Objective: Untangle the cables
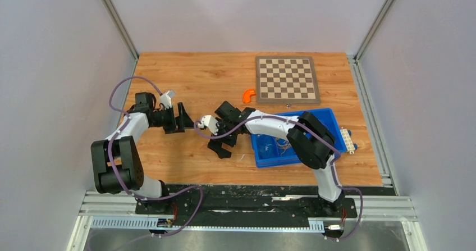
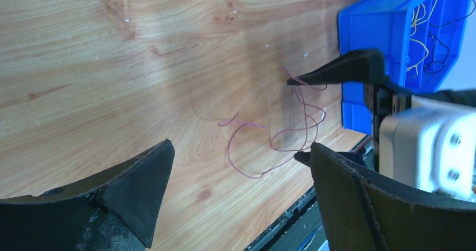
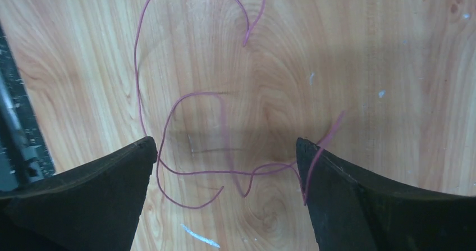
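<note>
Thin reddish-purple cables [image 3: 193,172] lie in loose crossing loops on the wooden table. My right gripper [image 3: 225,141] hangs open just above them, with a finger on each side of the tangle. One strand end rests against its right finger [image 3: 337,172]. In the left wrist view the same cables [image 2: 252,150] lie ahead of my open, empty left gripper [image 2: 240,145], and the right gripper's fingertips [image 2: 342,68] straddle them. From above, the left gripper [image 1: 187,119] faces the right gripper [image 1: 220,130] at mid-table. More yellow and black cables [image 2: 426,37] lie in the blue bin.
The blue bin [image 1: 325,119] stands right of the grippers, partly under the right arm. A chessboard [image 1: 286,80] lies at the back right with an orange piece [image 1: 248,95] beside it. The table's front edge and black rail [image 2: 292,228] run close to the cables.
</note>
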Robot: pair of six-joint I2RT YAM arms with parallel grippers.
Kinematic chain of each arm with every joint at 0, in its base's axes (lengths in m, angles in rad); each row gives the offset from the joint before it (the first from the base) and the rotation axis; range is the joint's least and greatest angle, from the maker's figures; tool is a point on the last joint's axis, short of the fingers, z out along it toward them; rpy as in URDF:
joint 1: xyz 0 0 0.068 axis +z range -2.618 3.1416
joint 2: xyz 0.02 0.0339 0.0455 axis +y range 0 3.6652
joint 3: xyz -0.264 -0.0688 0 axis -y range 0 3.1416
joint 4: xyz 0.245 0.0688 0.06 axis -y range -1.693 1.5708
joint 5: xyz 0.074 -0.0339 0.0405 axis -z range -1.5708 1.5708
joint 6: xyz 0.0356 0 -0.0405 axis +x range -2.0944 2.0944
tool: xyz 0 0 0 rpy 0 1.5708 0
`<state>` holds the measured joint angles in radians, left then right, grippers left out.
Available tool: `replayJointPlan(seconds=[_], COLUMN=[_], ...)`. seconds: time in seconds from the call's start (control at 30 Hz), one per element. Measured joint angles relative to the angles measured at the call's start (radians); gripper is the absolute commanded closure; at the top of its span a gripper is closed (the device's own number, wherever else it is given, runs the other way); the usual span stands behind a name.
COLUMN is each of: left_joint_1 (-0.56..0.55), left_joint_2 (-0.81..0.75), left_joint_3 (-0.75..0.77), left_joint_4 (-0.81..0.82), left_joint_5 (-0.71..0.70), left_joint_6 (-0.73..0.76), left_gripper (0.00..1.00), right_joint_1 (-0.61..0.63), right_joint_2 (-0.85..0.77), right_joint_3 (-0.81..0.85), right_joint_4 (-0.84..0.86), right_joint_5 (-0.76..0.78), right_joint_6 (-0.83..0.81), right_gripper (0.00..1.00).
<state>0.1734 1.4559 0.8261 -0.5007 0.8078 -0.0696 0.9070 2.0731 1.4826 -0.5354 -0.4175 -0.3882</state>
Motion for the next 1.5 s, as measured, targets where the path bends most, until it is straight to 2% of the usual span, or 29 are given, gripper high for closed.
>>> replayJointPlan(seconds=[0.1,0.23,0.37,0.4,0.43,0.6,0.73,0.93,1.1,1.5], left_joint_1=[0.011,0.051,0.088,0.092,0.096,0.097,0.097,0.097,0.097,0.097], left_joint_2=[0.0,0.001,0.003,0.003,0.003,0.001,-0.015,-0.067,-0.101,-0.115], left_joint_3=[0.0,0.0,0.0,0.0,0.0,0.0,0.0,0.0,0.0,0.0], left_joint_4=[0.011,0.026,0.031,0.031,0.031,0.03,0.03,0.029,0.024,0.019], left_joint_5=[0.0,-0.001,-0.002,-0.004,-0.006,-0.006,-0.005,0.001,0.007,0.026], left_joint_6=[-0.019,-0.047,-0.062,-0.062,-0.062,-0.062,-0.062,-0.062,-0.061,-0.059], left_gripper=[0.01,0.02,0.02,0.03,0.03,0.03,0.02,0.02,0.01,0.0], right_joint_1=[0.039,0.073,0.087,0.09,0.092,0.079,0.018,-0.156,-0.305,-0.614], right_joint_2=[-0.03,-0.054,-0.074,-0.08,-0.086,-0.142,-0.25,-0.466,-0.623,-0.863], right_joint_3=[-0.058,-0.112,-0.149,-0.157,-0.164,-0.195,-0.165,0.042,0.136,0.2], right_joint_4=[0.053,0.118,0.153,0.161,0.161,0.116,0.053,-0.006,-0.032,-0.171], right_joint_5=[0.093,0.172,0.186,0.195,0.2,0.22,0.186,0.085,0.049,0.042], right_joint_6=[-0.039,-0.066,-0.064,-0.063,-0.064,-0.067,-0.064,-0.042,-0.028,-0.028], right_gripper=[0.09,0.45,0.8,0.93,0.99,1.0,1.0,1.0,1.0,1.0])
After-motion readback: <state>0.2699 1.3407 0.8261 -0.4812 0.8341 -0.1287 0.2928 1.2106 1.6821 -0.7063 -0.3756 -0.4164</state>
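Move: The purple cable lies loose on the table right around the right hand's open fingers, its middle roughly 2 cm to the left and 2 cm below. From that hand the blue box's middle is about 28 cm right and 4 cm ahead, the orange pipe 20 cm ahead and 10 cm right, the chessboard 27 cm ahead and 24 cm right. From the left hand the cable is some 12 cm right, 7 cm back, 8 cm below. Right fingers pinch the purple cable, then carry it up some 40 cm and right; left hand eases up-left. ##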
